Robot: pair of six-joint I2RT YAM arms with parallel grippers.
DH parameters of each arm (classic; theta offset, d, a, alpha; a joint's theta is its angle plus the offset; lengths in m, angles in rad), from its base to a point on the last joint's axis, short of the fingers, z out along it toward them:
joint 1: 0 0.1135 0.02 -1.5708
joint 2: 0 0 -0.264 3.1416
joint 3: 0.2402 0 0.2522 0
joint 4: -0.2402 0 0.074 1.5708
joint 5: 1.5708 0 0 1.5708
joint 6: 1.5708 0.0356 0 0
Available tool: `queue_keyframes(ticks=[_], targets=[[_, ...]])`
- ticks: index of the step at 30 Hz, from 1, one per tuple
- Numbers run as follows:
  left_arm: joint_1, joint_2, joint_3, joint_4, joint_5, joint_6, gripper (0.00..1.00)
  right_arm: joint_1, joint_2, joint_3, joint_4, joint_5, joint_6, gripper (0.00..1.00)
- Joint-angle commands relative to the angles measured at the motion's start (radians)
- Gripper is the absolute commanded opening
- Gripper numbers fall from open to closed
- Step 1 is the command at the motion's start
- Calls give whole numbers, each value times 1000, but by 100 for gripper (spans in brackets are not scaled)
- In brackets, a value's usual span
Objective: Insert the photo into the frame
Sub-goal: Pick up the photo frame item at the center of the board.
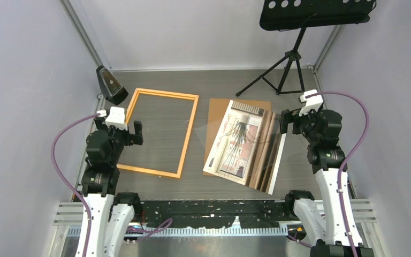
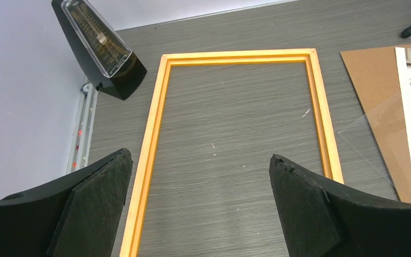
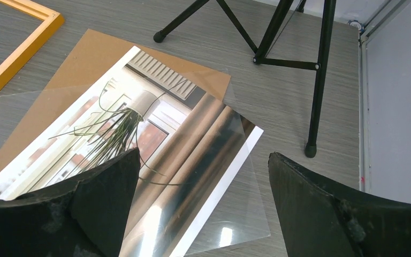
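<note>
The orange frame (image 1: 189, 134) lies flat and empty on the left half of the table, also in the left wrist view (image 2: 238, 55) and at the right wrist view's top left (image 3: 21, 51). The photo (image 1: 241, 142) lies picture side up on the brown backing board (image 1: 219, 112), right of the frame, with the clear sheet (image 1: 270, 171) skewed over it. It shows in the right wrist view (image 3: 155, 128) with the sheet (image 3: 246, 214). My left gripper (image 1: 119, 127) is open and empty over the frame's near left part (image 2: 199, 156). My right gripper (image 1: 303, 120) is open and empty above the photo's right edge (image 3: 204, 155).
A black metronome (image 1: 111, 84) stands by the frame's far left corner, also in the left wrist view (image 2: 99, 48). A black music stand on a tripod (image 1: 286, 64) stands at the back right, its legs close to the board (image 3: 278, 32). Walls enclose the table on three sides.
</note>
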Motion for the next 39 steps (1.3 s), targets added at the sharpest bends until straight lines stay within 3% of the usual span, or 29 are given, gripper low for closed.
queue_keyframes(ticks=[1, 13, 19, 27, 39], targets=[[6, 5, 34, 1, 29, 19, 99, -15, -5, 2, 22, -19, -8, 96], [6, -5, 41, -5, 71, 2, 99, -27, -23, 9, 11, -43, 7, 96], [6, 1, 68, -39, 189, -6, 99, -43, -38, 30, -40, -48, 53, 96], [6, 49, 107, -61, 304, -57, 99, -50, -18, -31, -93, 125, 101, 96], [-4, 149, 146, -108, 427, -86, 99, -169, 139, -70, -69, -17, 129, 96]])
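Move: The clear sheet's middle lies some 15 cm left of the right hand, 3 cm ahead and about 22 cm below. The photo lies under the sheet, 15 cm left and 1 cm ahead, and the brown backing board 18 cm left and 6 cm ahead; a stand foot is 18 cm ahead, 10 cm right. From the left hand the sheet is about 47 cm right, 5 cm ahead; the empty frame's middle is 9 cm ahead, 8 cm right, both some 23 cm below. Lower the open right gripper about 9 cm towards the table beside the clear sheet's right edge, drifting 4 cm right while tipping the fingers down and turning them clockwise. Bring the open left gripper some 6 cm right above the frame, towards the sheet and photo, swinging it about 20 degrees clockwise. Touch nothing with either. ##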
